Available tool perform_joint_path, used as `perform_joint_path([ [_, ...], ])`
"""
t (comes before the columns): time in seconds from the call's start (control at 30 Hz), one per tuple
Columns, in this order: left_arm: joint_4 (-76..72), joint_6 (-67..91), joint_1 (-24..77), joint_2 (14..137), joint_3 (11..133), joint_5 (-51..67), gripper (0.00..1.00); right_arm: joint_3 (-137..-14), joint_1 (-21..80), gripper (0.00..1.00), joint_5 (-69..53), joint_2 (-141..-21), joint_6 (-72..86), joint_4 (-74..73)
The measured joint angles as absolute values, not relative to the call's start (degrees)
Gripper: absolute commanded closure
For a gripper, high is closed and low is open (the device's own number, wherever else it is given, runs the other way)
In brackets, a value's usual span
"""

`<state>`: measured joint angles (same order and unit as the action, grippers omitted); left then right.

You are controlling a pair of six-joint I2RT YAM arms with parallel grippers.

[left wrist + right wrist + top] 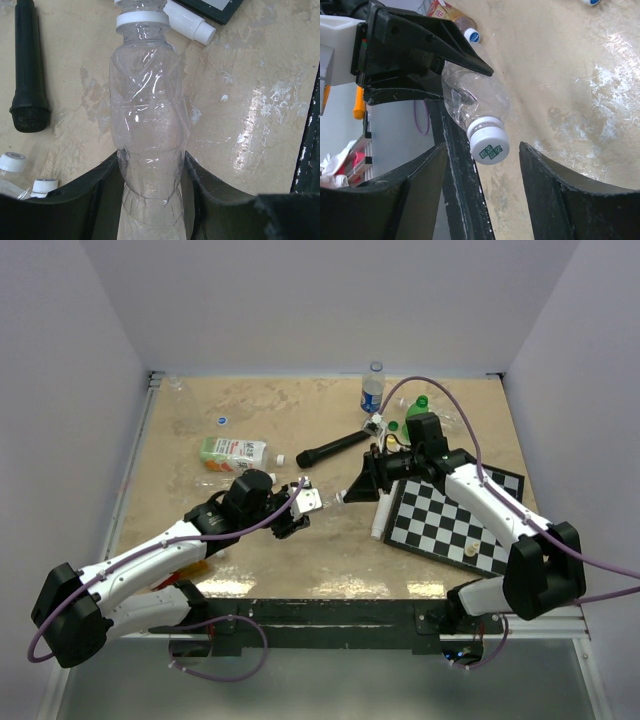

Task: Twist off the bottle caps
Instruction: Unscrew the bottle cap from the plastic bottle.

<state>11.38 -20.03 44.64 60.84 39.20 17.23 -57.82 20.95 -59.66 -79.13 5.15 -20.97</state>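
Observation:
My left gripper (151, 157) is shut on the lower body of a clear, empty bottle (150, 110) and holds it off the table. Its white bottle cap (142, 21) points away from that wrist camera. In the right wrist view the same cap (489, 142), printed in green, faces my right gripper (482, 148). The right fingers stand open on either side of the cap, with a gap at each side. From above, the two grippers (300, 508) (354, 490) meet near the table's middle, the bottle (325, 502) between them.
A black microphone (335, 448) and a white tube (380, 515) lie near a chessboard (455, 515). An empty labelled bottle lies at the left, a loose blue cap (221, 421) behind it. Two bottles (372, 388) (420, 405) stand at the back.

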Motion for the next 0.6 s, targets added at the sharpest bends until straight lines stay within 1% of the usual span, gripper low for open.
perform_joint_path([
  [0.17,11.38,-20.03,44.62,60.84,39.20,17.21,1.00,-57.82,21.82,0.48,-59.59,-79.81,5.13,-20.97],
  [0.4,11.38,-20.03,44.62,60.53,39.20,17.26,1.00,-57.84,22.11,0.66,-59.44,-79.88,4.38,-20.99],
  [0.53,11.64,-20.03,44.64,60.36,39.20,17.23,1.00,-58.04,22.13,0.81,-59.44,-79.88,3.11,-21.43],
  [0.57,11.62,-20.03,44.64,60.34,39.20,17.26,1.00,-58.19,22.13,0.83,-59.48,-79.88,2.20,-21.78],
  [0.6,11.62,-20.03,44.64,60.34,39.20,17.23,1.00,-58.41,22.20,0.89,-59.51,-79.88,1.06,-22.15],
])
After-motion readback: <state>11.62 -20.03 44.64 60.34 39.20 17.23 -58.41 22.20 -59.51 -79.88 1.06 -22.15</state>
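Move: The bottle's white cap lies almost between the right hand's open fingertips, about 1 cm to the left of the hand point and otherwise level with it. From the left hand, which holds the bottle, the cap is about 10 cm to the right, 3 cm ahead and 5 cm up. On the table some 17 cm below the right hand, the white tube lies about 8 cm ahead and 10 cm right, and the microphone about 24 cm ahead and 2 cm left. The white cap gets pinched from both sides: the right hand eases only about half a centimetre left and down to it, then stays there as its fingers close from well open to roughly half that gap, and the grip starts to turn by a few degrees at the end. The left hand keeps the bottle still, cap end towards the right hand. ##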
